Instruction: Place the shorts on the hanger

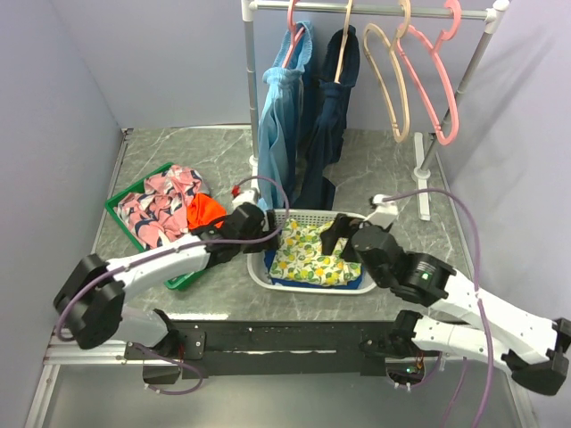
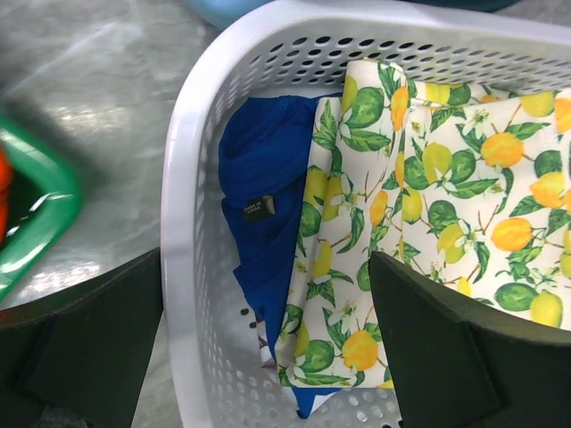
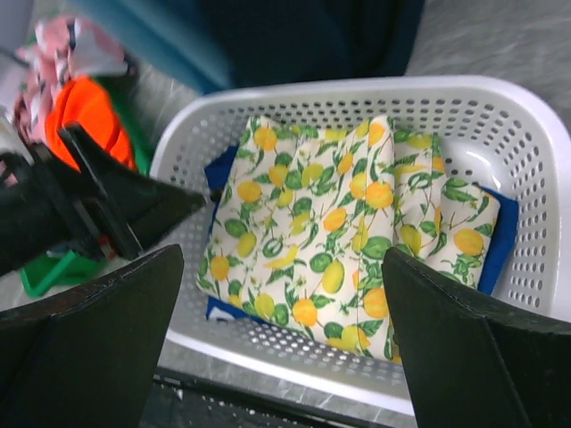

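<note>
The pink patterned shorts (image 1: 163, 201) lie crumpled in the green basket (image 1: 118, 200) at the left, and show blurred in the right wrist view's top-left corner (image 3: 61, 52). The empty beige hanger (image 1: 400, 134) hangs on the rail at the back right. My left gripper (image 1: 272, 234) hovers open over the left rim of the white basket (image 1: 259, 272), one finger outside it and one inside, holding nothing (image 2: 268, 357). My right gripper (image 1: 335, 234) is open above the basket, over the lemon-print cloth.
The white basket (image 2: 183, 223) holds a lemon-print cloth (image 2: 428, 178) on a blue cloth (image 2: 268, 169). An orange cloth (image 1: 205, 210) sits beside the shorts. Light-blue (image 1: 281, 107) and navy (image 1: 330, 98) garments and pink hangers (image 1: 442, 98) hang on the rail (image 1: 375, 11).
</note>
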You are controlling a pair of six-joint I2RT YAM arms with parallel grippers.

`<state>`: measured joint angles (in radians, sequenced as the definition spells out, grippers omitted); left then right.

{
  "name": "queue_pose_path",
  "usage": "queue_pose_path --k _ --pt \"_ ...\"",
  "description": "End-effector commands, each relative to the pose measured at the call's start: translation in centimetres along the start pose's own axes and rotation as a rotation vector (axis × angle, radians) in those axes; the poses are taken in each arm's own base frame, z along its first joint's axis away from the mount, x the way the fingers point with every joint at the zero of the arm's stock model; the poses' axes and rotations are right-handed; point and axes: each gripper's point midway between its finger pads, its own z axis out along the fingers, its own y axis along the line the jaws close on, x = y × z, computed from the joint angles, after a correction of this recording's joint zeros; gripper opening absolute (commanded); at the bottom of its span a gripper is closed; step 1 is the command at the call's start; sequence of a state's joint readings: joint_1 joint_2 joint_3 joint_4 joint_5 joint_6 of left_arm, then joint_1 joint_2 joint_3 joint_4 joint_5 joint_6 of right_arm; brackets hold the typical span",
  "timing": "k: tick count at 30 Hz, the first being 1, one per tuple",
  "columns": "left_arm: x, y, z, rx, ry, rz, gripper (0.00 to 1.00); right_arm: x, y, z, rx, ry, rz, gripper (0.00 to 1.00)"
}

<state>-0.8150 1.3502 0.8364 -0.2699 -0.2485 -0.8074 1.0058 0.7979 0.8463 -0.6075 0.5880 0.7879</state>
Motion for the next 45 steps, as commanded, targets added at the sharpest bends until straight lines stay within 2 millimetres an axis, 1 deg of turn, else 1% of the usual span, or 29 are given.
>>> queue_pose_path --k 1,2,4,5,6,8,10,11,12,13,15,16,18,19,21,22,25,34,38,41,42,43,45 --pt "-0.8 -3.8 0.1 0.072 -0.019 0.037 0.96 -2.2 -2.2 -1.0 0.047 -0.064 0.052 1.0" --pt "-0.5 -5.2 0.0 0.108 -0.014 0.034 0.96 -2.6 -2.4 -1.3 0.046 -0.076 0.061 1.0" --pt "0.3 -6.4 0.2 0.136 0.003 0.015 0.96 -3.1 -3.1 -1.6 0.063 -0.09 0.068 1.0" --pt "0.9 -7.6 0.0 0.156 0.007 0.022 0.96 -3.4 -3.3 -1.9 0.065 -0.099 0.074 1.0" --pt "1.0 -8.3 0.0 0.171 0.0 0.021 0.97 -3.6 -3.4 -2.1 0.068 -0.104 0.077 1.0" --pt "1.8 -9.8 0.4 0.192 0.018 0.018 0.96 -4.0 -3.8 -2.5 0.075 -0.115 0.089 1.0" --pt "2.1 -11.6 1.0 0.218 0.027 0.019 0.96 -4.4 -4.0 -2.8 0.08 -0.125 0.1 1.0" --pt "2.8 -12.5 1.0 0.234 0.04 0.035 0.96 -4.7 -4.3 -2.9 0.093 -0.136 0.104 1.0" --pt "2.9 -13.3 1.1 0.249 0.04 0.04 0.96 -4.9 -4.4 -3.0 0.103 -0.143 0.106 1.0" --pt "3.1 -14.4 1.8 0.252 0.043 0.047 0.96 -5.4 -4.6 -3.3 0.114 -0.152 0.116 1.0" --pt "3.6 -15.7 2.2 0.274 0.054 0.063 0.96 -6.3 -4.8 -3.7 0.129 -0.179 0.122 1.0" --pt "3.6 -16.9 2.8 0.293 0.056 0.062 0.96 -6.9 -4.7 -4.1 0.131 -0.192 0.127 1.0" --pt "4.1 -18.5 3.1 0.322 0.07 0.076 0.97 -7.9 -5.1 -4.6 0.15 -0.224 0.134 1.0" --pt "4.2 -19.5 3.6 0.33 0.073 0.083 0.96 -8.5 -5.2 -5.0 0.155 -0.237 0.134 1.0" --pt "4.5 -20.8 3.8 0.353 0.079 0.094 0.96 -9.1 -5.5 -5.4 0.17 -0.257 0.136 1.0" --pt "4.7 -21.9 4.0 0.375 0.088 0.099 0.96 -9.5 -5.5 -5.7 0.169 -0.266 0.139 1.0" --pt "5.0 -24.0 4.1 0.41 0.094 0.114 0.96 -9.9 -5.4 -5.9 0.17 -0.27 0.14 1.0" --pt "7.4 -28.3 3.4 0.532 0.145 0.135 0.96 -9.7 -5.9 -6.0 0.186 -0.271 0.151 1.0" --pt "8.9 -30.1 2.6 0.606 0.176 0.137 0.96 -9.7 -5.8 -6.2 0.174 -0.265 0.155 1.0" --pt "9.3 -31.7 1.9 0.688 0.185 0.119 0.96 -9.8 -5.7 -6.2 0.168 -0.264 0.157 1.0" --pt "9.2 -31.9 1.8 0.696 0.187 0.109 0.96 -9.8 -5.5 -6.2 0.164 -0.262 0.157 1.0" --pt "9.3 -31.5 1.8 0.689 0.184 0.106 0.96 -9.7 -5.5 -6.1 0.167 -0.258 0.155 1.0" --pt "8.6 -31.2 1.6 0.685 0.158 0.097 0.96 -9.7 -5.4 -6.0 0.164 -0.253 0.151 1.0"
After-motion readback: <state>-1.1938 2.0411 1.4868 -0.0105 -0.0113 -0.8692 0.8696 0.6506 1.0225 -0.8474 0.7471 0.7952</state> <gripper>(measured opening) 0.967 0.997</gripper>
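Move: Inside the white basket's left rim, the left hand holds its open fingers, the outer one already on the rim; the basket's middle is some 12 cm to its right, 5 cm back and 5 cm down, with the lemon shorts in it at about the same spot, 6 cm down. The green basket stands about 24 cm to its left, 3 cm ahead and 7 cm down. From the right hand, the white basket's middle lies roughly 3 cm left, 4 cm back and 15 cm below. Sweeping right at nearly constant height, the left hand goes on pushing the white basket along the table by its left rim for nearly 30 cm, easing back about 7 cm, mostly late, and turning some 30 degrees clockwise with its fingers still open. The open right hand moves away to the right and then up above the basket, and stays there. ##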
